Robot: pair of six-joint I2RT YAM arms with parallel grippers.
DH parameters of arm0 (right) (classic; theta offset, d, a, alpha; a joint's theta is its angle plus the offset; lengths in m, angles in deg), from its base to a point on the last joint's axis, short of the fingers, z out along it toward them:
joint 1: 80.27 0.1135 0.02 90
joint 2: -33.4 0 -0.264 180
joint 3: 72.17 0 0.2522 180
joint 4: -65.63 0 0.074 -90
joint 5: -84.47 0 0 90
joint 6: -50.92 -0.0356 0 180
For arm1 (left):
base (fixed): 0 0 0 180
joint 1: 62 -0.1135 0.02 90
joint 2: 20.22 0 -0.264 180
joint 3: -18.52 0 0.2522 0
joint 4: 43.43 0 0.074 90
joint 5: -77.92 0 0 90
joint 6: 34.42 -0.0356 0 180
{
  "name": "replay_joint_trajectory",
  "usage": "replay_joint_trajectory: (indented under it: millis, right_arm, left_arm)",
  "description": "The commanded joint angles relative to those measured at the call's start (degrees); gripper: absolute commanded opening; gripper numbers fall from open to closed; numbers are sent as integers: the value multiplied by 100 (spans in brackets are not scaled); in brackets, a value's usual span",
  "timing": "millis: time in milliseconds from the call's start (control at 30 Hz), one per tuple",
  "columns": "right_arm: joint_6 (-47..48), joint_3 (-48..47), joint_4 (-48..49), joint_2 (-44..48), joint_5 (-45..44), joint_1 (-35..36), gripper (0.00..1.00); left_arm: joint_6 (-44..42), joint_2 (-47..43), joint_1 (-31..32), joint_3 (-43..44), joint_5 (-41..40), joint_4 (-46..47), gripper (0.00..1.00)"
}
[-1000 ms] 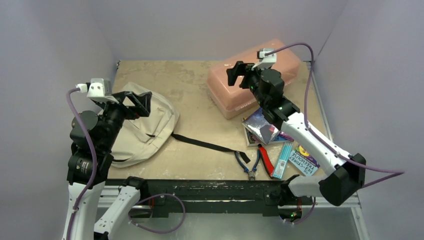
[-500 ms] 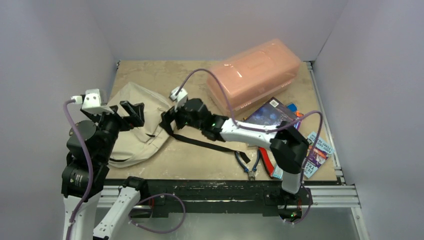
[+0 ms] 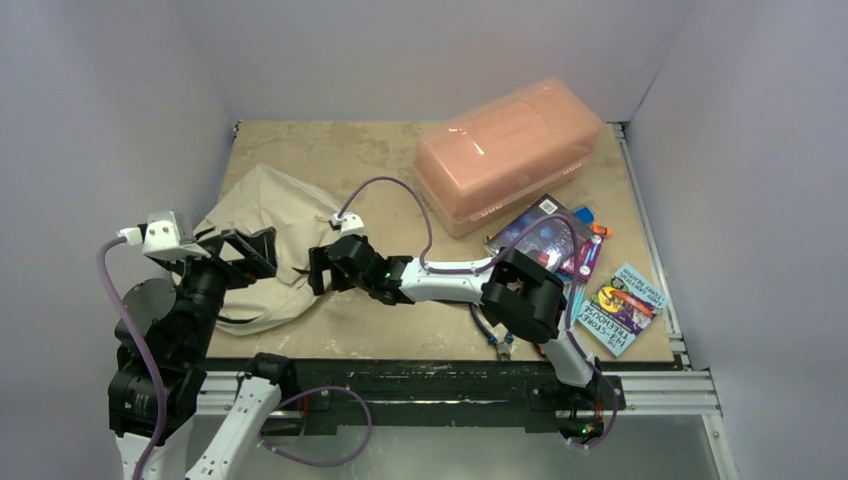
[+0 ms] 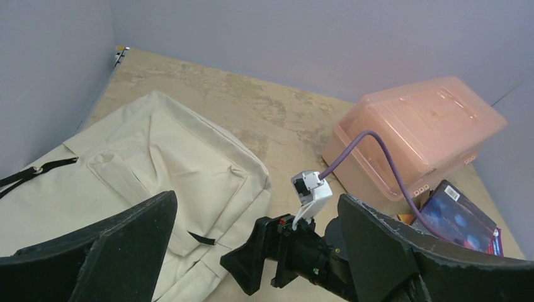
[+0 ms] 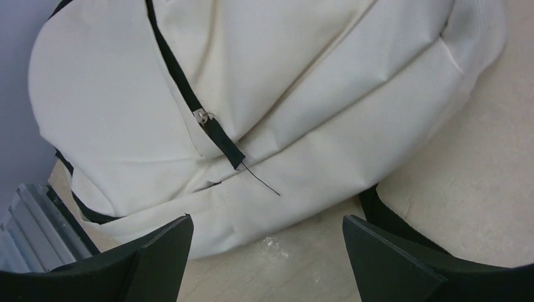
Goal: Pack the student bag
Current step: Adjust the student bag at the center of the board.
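The student bag (image 3: 268,212) is a cream fabric backpack lying flat at the left of the table, also seen in the left wrist view (image 4: 157,157). My left gripper (image 3: 245,256) hovers open over its near part, jaws wide apart and empty (image 4: 255,207). My right gripper (image 3: 322,266) reaches across from the right and stands open, low at the bag's right edge. In the right wrist view, the bag (image 5: 283,75) fills the frame above the open right gripper (image 5: 267,220), and a black zip pull (image 5: 217,135) lies on the fabric, untouched.
A translucent pink plastic box (image 3: 510,150) stands at the back right. Books (image 3: 545,238) and a colourful booklet (image 3: 622,306) lie at the right, pliers (image 3: 500,338) near the front edge. The bag's black strap (image 5: 390,217) trails on the table by the right finger.
The right arm has swung from the pink box leftwards and down to the bag's right edge. The left gripper has drawn back toward the near left.
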Motion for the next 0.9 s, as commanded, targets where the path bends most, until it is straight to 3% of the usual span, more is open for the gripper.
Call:
replay_joint_trajectory:
  millis: [0, 67, 333, 433, 633, 767, 867]
  right_arm:
    - [-1321, -129, -454, 47, -656, 93, 89]
    - [-1429, -428, -582, -198, -662, 95, 83]
    - [-1543, -796, -334, -690, -1115, -9, 76]
    - [-1454, -977, -258, -901, -1147, -76, 69]
    - [-1039, -1201, -70, -1008, -1744, -324, 20]
    - [-844, -1200, 27, -886, -1752, -705, 2]
    - [-612, -1118, 310, -800, -1683, -924, 0]
  left_arm:
    - [30, 79, -35, 137, -2, -73, 99]
    - [77, 115, -37, 119, 61, -56, 99]
    - [225, 178, -37, 78, 287, -83, 97]
    - [234, 134, -37, 13, 305, -81, 97]
    - [147, 133, -37, 68, 261, -262, 97]
    - [62, 150, -37, 138, 243, -320, 97]
    - [32, 192, -37, 143, 251, -354, 97]
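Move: The student bag's right-hand rim, beside the spot where the black strap leaves it, lies about 4 cm ahead of the right hand, level with it sideways and some 5 cm lower; the zip pull is about 4 cm to the left of that rim. The black strap's middle is some 19 cm to the hand's right and 4 cm back, the pink box roughly 40 cm right and 23 cm ahead. From the left hand the rim lies about 12 cm ahead, 11 cm right and 33 cm below. The right hand sinks about 5 cm and eases forward onto the bag's right-hand rim, its open fingers narrowing on the way and then shutting to pinch the cloth near the strap. Keeping the cloth pinched, it draws it forward and slightly right, some 9 cm forward in all, rising about a centimetre at the end as the wrist turns clockwise by some 20 degrees. ##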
